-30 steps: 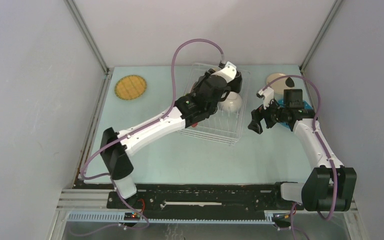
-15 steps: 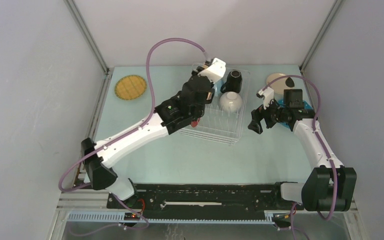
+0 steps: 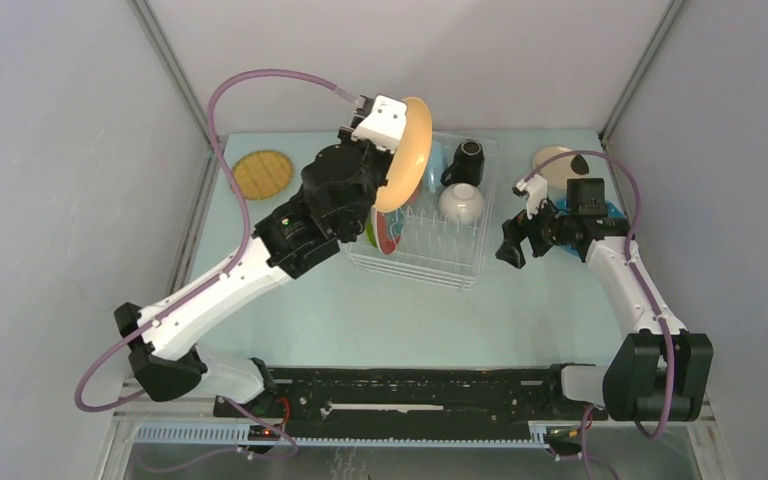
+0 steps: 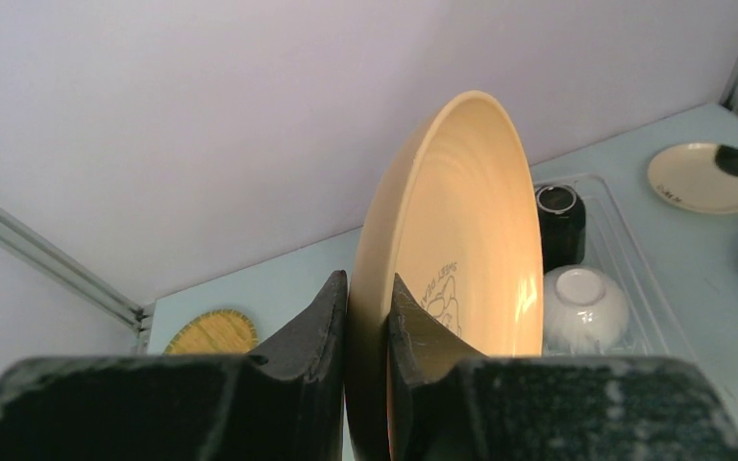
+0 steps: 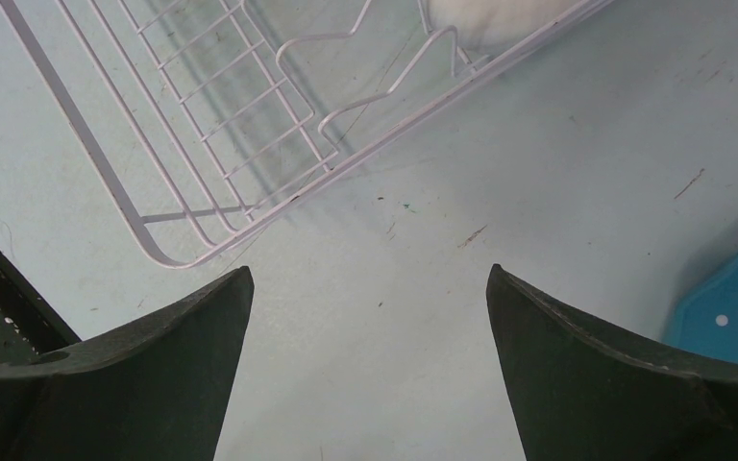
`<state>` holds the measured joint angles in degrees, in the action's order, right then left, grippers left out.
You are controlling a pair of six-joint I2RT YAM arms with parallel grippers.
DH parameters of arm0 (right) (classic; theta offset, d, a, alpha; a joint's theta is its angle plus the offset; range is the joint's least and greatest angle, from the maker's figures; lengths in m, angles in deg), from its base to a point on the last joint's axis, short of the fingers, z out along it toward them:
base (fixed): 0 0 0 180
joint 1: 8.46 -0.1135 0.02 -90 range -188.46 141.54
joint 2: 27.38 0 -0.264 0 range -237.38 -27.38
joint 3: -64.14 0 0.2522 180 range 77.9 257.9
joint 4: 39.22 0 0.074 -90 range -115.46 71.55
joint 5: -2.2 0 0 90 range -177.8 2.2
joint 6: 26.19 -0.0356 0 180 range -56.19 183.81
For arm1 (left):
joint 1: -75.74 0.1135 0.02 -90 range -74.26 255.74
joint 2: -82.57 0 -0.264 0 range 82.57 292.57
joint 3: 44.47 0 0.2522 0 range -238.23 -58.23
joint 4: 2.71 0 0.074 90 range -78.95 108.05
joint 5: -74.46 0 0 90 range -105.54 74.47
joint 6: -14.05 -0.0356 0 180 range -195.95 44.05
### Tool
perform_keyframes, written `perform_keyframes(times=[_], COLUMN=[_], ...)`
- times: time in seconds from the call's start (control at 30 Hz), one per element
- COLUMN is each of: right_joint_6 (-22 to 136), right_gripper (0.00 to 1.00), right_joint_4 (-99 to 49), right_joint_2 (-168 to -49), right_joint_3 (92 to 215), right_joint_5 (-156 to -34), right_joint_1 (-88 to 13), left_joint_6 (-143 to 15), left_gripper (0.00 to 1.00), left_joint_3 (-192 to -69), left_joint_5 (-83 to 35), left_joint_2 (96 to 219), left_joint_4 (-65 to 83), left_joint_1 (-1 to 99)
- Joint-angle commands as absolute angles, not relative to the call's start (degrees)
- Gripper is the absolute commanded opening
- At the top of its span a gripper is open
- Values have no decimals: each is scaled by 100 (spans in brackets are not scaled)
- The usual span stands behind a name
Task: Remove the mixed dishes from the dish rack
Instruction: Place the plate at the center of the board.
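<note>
My left gripper is shut on the rim of an orange plate and holds it on edge, high above the back left of the white wire dish rack. The rack holds a black mug, an upturned white bowl, a light-blue cup, a red floral plate and a lime green plate. My right gripper hangs open and empty over bare table beside the rack's right front corner.
A yellow woven-pattern plate lies at the table's back left. A cream plate lies at the back right, and a blue dotted plate lies under my right forearm. Grey walls enclose three sides.
My left arm has risen and swung back to the left, and the orange plate has come up out of the rack in its jaws. The right arm has stayed still.
</note>
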<state>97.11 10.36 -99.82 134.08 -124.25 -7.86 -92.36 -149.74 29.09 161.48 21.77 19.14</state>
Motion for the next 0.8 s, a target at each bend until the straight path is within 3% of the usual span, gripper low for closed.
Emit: perform_keyframes(times=[0.0,0.27,0.47,0.77], right_joint_6=[9822,9825,9836,9853], right_gripper=[100,100,100,100], right_joint_4=[1090,1093,1111,1113], right_joint_2=[-10001,-10023,-10058,-10102], right_joint_3=[13471,13476,13475,13475], right_joint_5=[-12437,-12437,-12410,-12358], right_joint_1=[-828,-982,-1016,-1073], left_joint_6=[-8698,-7516,-5867,-4530], left_gripper=[0,0,0,0], left_joint_3=[-15019,-14826,-14246,-13486], left_joint_5=[2472,1379,110,-1002], left_joint_2=[15806,15350,15078,15264], left_joint_4=[1987,2047,1625,883], left_joint_1=[2219,3400,4835,6271])
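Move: The left hand already grips the orange plate by its edge, high above the table; the yellow plate on its side lies about 20 cm ahead, 28 cm left and 44 cm below. The dish rack's middle is some 14 cm ahead, 9 cm right and 40 cm below, the white bowl 14 cm ahead, 17 cm right. From the right hand the yellow plate is about 22 cm ahead and 57 cm left. The left hand carries the orange plate about 15 cm left, 8 forward, rolling left-side-down towards the yellow plate. ##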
